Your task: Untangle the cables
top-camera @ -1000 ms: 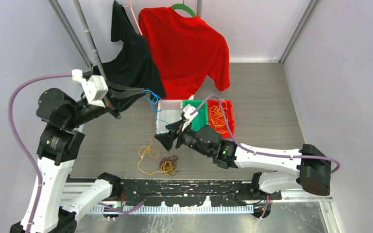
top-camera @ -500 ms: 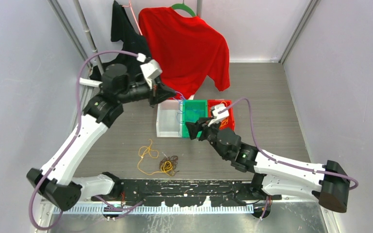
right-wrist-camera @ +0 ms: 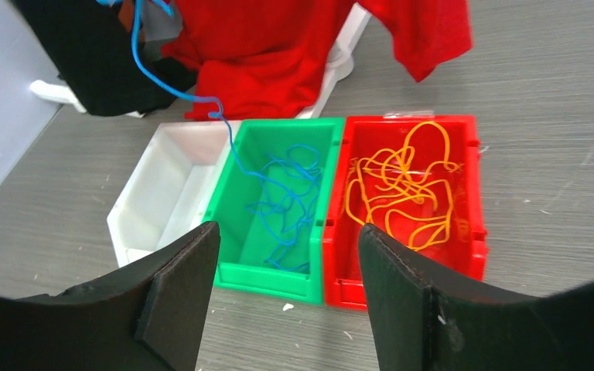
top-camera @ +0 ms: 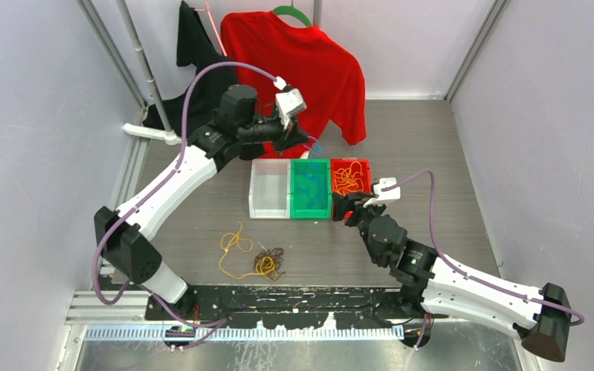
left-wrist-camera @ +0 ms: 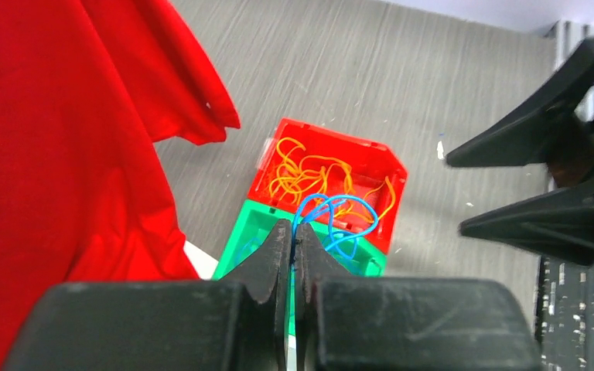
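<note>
My left gripper (top-camera: 308, 144) hangs above the back of the green bin (top-camera: 310, 217), shut on a blue cable (left-wrist-camera: 340, 210). That cable (right-wrist-camera: 148, 71) trails down from it into the green bin (right-wrist-camera: 263, 277), where more blue cables (right-wrist-camera: 286, 202) lie. Orange-yellow cables (right-wrist-camera: 402, 182) fill the red bin (right-wrist-camera: 476, 232). A tangle of orange-yellow and dark brown cables (top-camera: 254, 260) lies on the table near the arm bases. My right gripper (top-camera: 346, 209) stands open and empty just in front of the red bin (top-camera: 369, 174), aimed at the bins (right-wrist-camera: 286, 232).
A white bin (top-camera: 269, 212) adjoins the green one on the left. A red shirt (top-camera: 294, 73) and a black shirt (top-camera: 197, 46) hang on a rack at the back and drape to the table behind the bins.
My left arm swung right, from beside the black shirt to above the bins, carrying the blue cable. My right arm pulled back rightward from the white and green bins to the red bin's front.
</note>
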### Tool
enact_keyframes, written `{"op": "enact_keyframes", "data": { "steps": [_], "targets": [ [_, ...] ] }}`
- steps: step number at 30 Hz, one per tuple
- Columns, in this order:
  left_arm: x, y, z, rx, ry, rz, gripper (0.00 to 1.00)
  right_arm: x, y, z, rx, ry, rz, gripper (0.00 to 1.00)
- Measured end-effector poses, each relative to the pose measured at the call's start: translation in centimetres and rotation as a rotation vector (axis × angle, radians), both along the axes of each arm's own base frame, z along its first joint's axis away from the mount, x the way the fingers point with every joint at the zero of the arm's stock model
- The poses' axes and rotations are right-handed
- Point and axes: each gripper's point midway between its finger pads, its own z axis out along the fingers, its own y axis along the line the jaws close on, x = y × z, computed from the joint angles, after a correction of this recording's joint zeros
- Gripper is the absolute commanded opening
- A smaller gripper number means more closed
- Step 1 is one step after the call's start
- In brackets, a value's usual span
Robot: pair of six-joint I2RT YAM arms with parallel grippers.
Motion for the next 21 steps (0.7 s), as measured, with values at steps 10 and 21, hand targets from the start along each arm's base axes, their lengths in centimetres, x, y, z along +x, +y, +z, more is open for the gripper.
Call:
{"op": "enact_keyframes", "data": {
  "steps": [10,21],
  "targets": [
    [3.2,-2.1,-8.4,0.203,-0.037,0.004,0.0,-0.4,-3.8,0.7,0.018,-0.018,-0.118,0.71],
    [2.7,-1.8,-17.6,0.528,-0.014,-0.009,0.0,-0.6,-4.7,-0.5,-0.029,0.011,-0.146,0.7]
  ]
}}
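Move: The left gripper, pinching the blue cable, is high over its goal: the green bin lies roughly 28 cm below, about 3 cm to the right and level with it fore and aft. At the same depth and height, the red bin lies some 13 cm to this gripper's right, the white bin about 8 cm to its left. From the empty right gripper, the green bin is about 7 cm ahead, 9 cm left and 17 cm below. Lower the left gripper about 17 cm towards the green bin, easing roughly 3 cm forward early on. Keep the fingers shut on the blue cable and tip them some 30 degrees further down as the hand sinks. Meanwhile draw the open, empty right gripper about 5 cm to the right, away from the green bin, turning it slightly clockwise. ##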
